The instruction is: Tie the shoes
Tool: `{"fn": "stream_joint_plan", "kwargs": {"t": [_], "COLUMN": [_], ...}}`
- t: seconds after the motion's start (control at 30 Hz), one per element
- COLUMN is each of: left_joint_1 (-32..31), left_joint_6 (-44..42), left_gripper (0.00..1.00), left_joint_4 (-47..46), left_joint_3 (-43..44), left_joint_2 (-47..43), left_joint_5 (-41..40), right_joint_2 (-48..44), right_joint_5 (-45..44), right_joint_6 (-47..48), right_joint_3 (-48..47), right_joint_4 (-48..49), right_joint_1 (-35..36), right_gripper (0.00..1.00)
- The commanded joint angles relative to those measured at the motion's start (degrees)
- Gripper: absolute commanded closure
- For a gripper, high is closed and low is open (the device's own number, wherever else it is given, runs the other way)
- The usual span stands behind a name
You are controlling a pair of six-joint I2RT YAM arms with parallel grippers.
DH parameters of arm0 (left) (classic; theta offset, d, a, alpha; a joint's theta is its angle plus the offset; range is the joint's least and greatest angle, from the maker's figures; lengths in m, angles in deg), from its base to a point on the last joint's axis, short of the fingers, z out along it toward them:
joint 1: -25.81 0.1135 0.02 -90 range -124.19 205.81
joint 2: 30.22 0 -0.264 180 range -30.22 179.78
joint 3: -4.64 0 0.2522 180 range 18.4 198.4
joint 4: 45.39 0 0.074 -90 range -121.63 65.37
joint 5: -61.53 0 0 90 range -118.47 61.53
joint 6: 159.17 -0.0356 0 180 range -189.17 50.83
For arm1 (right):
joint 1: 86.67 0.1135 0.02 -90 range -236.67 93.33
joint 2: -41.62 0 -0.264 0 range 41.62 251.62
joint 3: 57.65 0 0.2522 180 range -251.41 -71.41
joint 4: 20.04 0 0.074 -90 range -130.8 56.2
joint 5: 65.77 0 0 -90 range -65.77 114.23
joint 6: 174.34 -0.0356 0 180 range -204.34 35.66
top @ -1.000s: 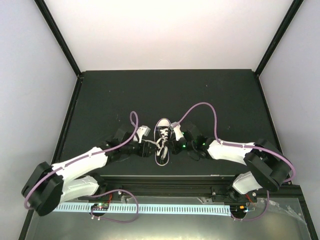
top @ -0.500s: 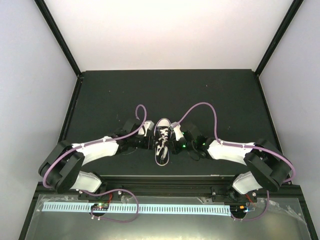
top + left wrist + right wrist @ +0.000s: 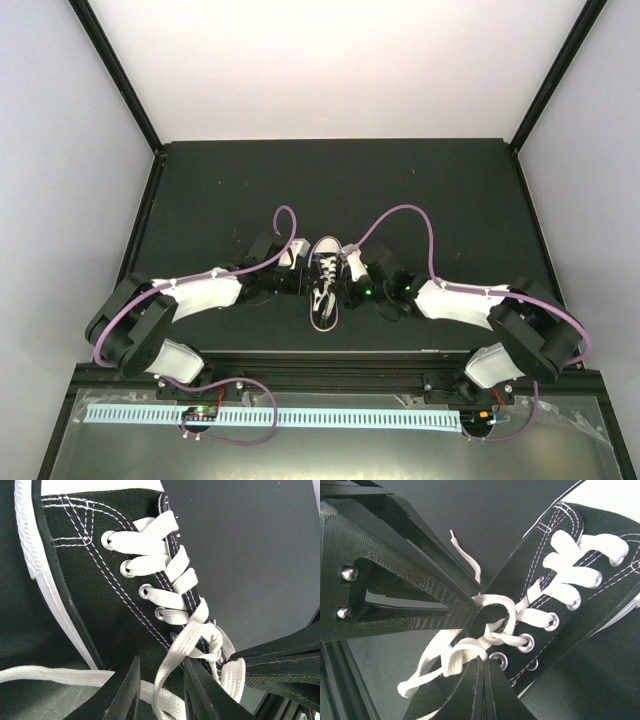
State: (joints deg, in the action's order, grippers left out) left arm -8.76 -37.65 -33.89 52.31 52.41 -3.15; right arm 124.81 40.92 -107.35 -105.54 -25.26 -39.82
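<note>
The shoe (image 3: 324, 283), a small black canvas sneaker with a white toe cap and sole edge, lies mid-table with its toe pointing away from the arms. Its white laces (image 3: 172, 587) cross at a first knot (image 3: 212, 645) near the top eyelets. My left gripper (image 3: 298, 283) is at the shoe's left side. In the left wrist view its jaws (image 3: 162, 661) stand narrowly open around one lace strand (image 3: 172, 672). My right gripper (image 3: 347, 287) is at the shoe's right side, its fingers (image 3: 482, 660) pressed together on a folded lace loop (image 3: 462, 655).
The shoe rests on a black table (image 3: 330, 190) with white walls round it. Purple cables (image 3: 405, 212) arch over both arms. A loose lace end (image 3: 467, 555) trails on the table beside the shoe. A metal rail (image 3: 300, 415) runs along the near edge.
My left arm has folded up and brought its gripper closer to the shoe's side. Its jaws have narrowed round a lace strand. The right arm has stayed still.
</note>
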Motion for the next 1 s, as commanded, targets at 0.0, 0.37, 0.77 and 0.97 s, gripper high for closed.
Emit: {"fn": "stream_joint_plan", "kwargs": {"t": [0.0, 0.37, 0.77, 0.97], "left_joint_1": [0.3, 0.3, 0.0, -1.0], "left_joint_6": [-0.7, -0.3, 0.0, -0.1], "left_gripper": [0.74, 0.98, 0.99, 0.99], "left_joint_4": [-0.9, -3.7, -7.1, -10.4], "left_joint_3": [1.2, 0.2, -3.1, -4.1], "left_joint_2": [0.5, -1.9, -5.8, -5.0], "left_joint_5": [0.8, 2.7, 4.6, 7.5], "right_joint_2": [0.1, 0.0, 3.2, 5.5], "right_joint_5": [0.3, 1.1, 0.5, 0.0], "right_joint_6": [0.6, 0.6, 0.5, 0.1], "right_joint_3": [-0.6, -1.8, -4.2, -4.8], "right_joint_4": [0.2, -0.3, -0.2, 0.9], "right_joint_1": [-0.1, 0.0, 1.1, 1.1], "right_gripper": [0.98, 0.98, 0.98, 0.98]}}
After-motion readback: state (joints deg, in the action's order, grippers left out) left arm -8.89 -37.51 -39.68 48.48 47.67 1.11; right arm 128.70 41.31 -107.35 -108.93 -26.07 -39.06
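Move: The bend of the free white lace already lies between the left hand's half-open fingertips, about 1 cm to their right and 1 cm lower. The half-made knot on the shoe is about 4 cm to that hand's right, 2 cm back and 1 cm lower. From the right hand, shut on the other loop, the lace bend is roughly 5 cm left and 3 cm ahead, about level; the knot is some 1 cm left, 1 cm ahead and 1 cm below. The lace bend is pinched as the left fingers shut fully, then lifted nearly 3 cm off the shoe's side, the left hand tipping slightly and finally easing back about 1 cm. Still gripping its own loop, the right hand joins in late, shifting a bit over 1 cm left towards the lace the left hand holds, first rising slightly, then sinking again. ##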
